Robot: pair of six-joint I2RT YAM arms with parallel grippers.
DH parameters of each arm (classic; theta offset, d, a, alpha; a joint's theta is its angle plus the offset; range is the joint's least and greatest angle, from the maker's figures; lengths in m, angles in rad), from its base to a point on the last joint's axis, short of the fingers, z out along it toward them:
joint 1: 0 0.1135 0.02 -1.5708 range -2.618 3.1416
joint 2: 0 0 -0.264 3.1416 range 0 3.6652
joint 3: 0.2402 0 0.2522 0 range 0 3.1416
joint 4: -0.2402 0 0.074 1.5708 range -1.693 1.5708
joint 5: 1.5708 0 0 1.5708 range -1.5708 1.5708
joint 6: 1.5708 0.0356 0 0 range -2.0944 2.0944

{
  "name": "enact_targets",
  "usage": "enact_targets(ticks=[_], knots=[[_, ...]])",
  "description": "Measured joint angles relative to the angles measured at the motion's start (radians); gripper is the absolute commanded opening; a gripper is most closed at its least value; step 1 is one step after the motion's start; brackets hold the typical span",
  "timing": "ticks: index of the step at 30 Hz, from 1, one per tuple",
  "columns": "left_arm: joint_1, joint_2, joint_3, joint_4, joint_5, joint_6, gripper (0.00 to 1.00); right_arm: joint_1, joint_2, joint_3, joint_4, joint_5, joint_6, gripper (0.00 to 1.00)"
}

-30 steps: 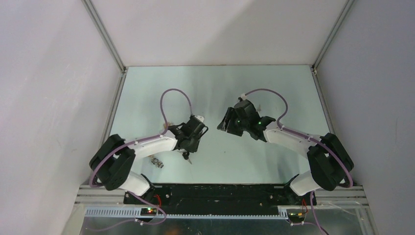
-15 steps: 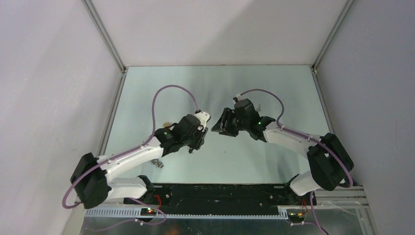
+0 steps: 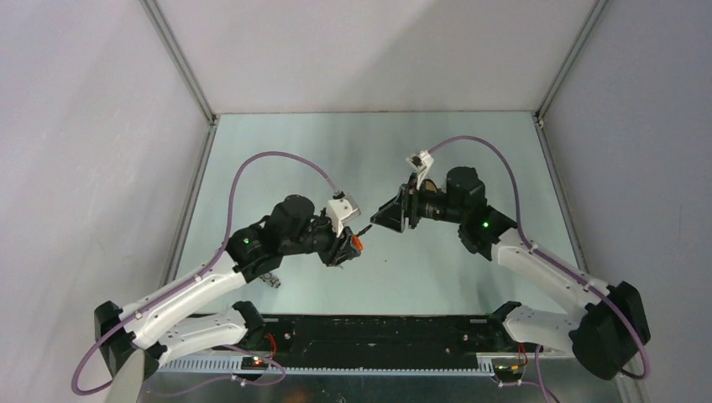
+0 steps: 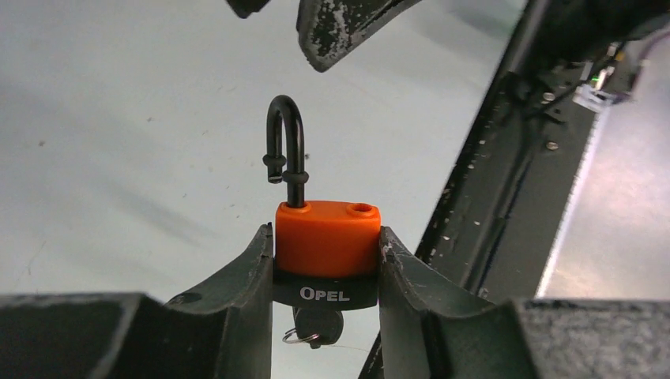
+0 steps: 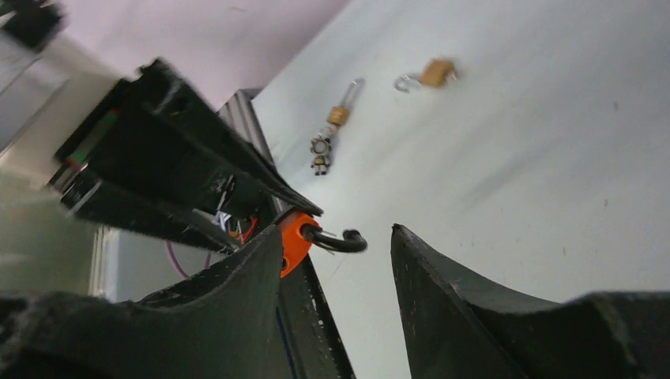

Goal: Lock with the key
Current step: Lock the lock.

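An orange and black padlock (image 4: 326,249) is clamped between the fingers of my left gripper (image 4: 326,237), held above the table. Its black shackle (image 4: 286,142) stands raised and turned, with the free end out of its hole. A dark key (image 4: 318,324) with a small ring sticks out of the lock's underside. In the top view the padlock (image 3: 356,243) points toward my right gripper (image 3: 388,214), a short gap away. In the right wrist view the shackle (image 5: 340,241) shows between the tips of my open right gripper (image 5: 336,230), and nothing is held there.
Two small brass padlocks (image 5: 434,73) (image 5: 332,130) lie on the table beyond the left arm, one with a small figure charm attached. One of them (image 3: 269,278) shows near the left arm's base. A black rail (image 3: 378,332) runs along the near edge.
The left arm has lifted the padlock off the table and swung it right toward the right gripper. The right arm has risen and turned its jaws to face the shackle.
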Motion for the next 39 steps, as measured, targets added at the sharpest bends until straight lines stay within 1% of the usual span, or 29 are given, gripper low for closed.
enact_targets(ticks=[4, 9, 17, 21, 23, 30, 32, 35, 39], knots=[[0.000, -0.020, 0.035, -0.016, 0.105, 0.023, 0.00, -0.011, -0.081, -0.016, 0.066, -0.141, -0.123, 0.57], [0.000, -0.063, 0.056, -0.020, 0.214, 0.039, 0.00, -0.011, -0.099, -0.020, 0.120, -0.295, -0.231, 0.58], [0.000, -0.089, 0.056, -0.049, 0.328, 0.059, 0.00, 0.016, -0.110, -0.027, 0.124, -0.439, -0.358, 0.54], [0.000, -0.089, 0.056, -0.055, 0.360, 0.066, 0.00, 0.055, -0.129, -0.027, 0.065, -0.452, -0.438, 0.52], [0.000, -0.089, 0.056, -0.057, 0.373, 0.067, 0.00, 0.083, -0.135, -0.027, 0.031, -0.447, -0.481, 0.46], [0.000, -0.099, 0.056, -0.058, 0.399, 0.075, 0.01, 0.114, -0.135, -0.027, -0.044, -0.434, -0.553, 0.37], [0.000, -0.105, 0.056, -0.058, 0.400, 0.075, 0.05, 0.117, -0.135, -0.026, -0.066, -0.426, -0.568, 0.34], [0.000, -0.111, 0.056, -0.060, 0.405, 0.076, 0.07, 0.125, -0.135, -0.019, -0.108, -0.412, -0.592, 0.28], [0.000, -0.111, 0.056, -0.060, 0.406, 0.078, 0.08, 0.133, -0.138, -0.013, -0.139, -0.386, -0.605, 0.29]])
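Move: The shackle of the orange lock, sticking out of its body, lies roughly 3 cm to the right hand's left, 2 cm back and 5 cm below its half-open fingers. The lock's body, already gripped by the left hand, is some 8 cm left of the right hand, 5 cm back and 2 cm lower. From the left hand, that shackle is about 5 cm right, 2 cm ahead and 3 cm below; the right fingertips are about 8 cm right, 4 cm ahead and 2 cm above. Both hands draw back, left about 7 cm and rising, right 11 and turning, its fingers narrowing astride the shackle. ##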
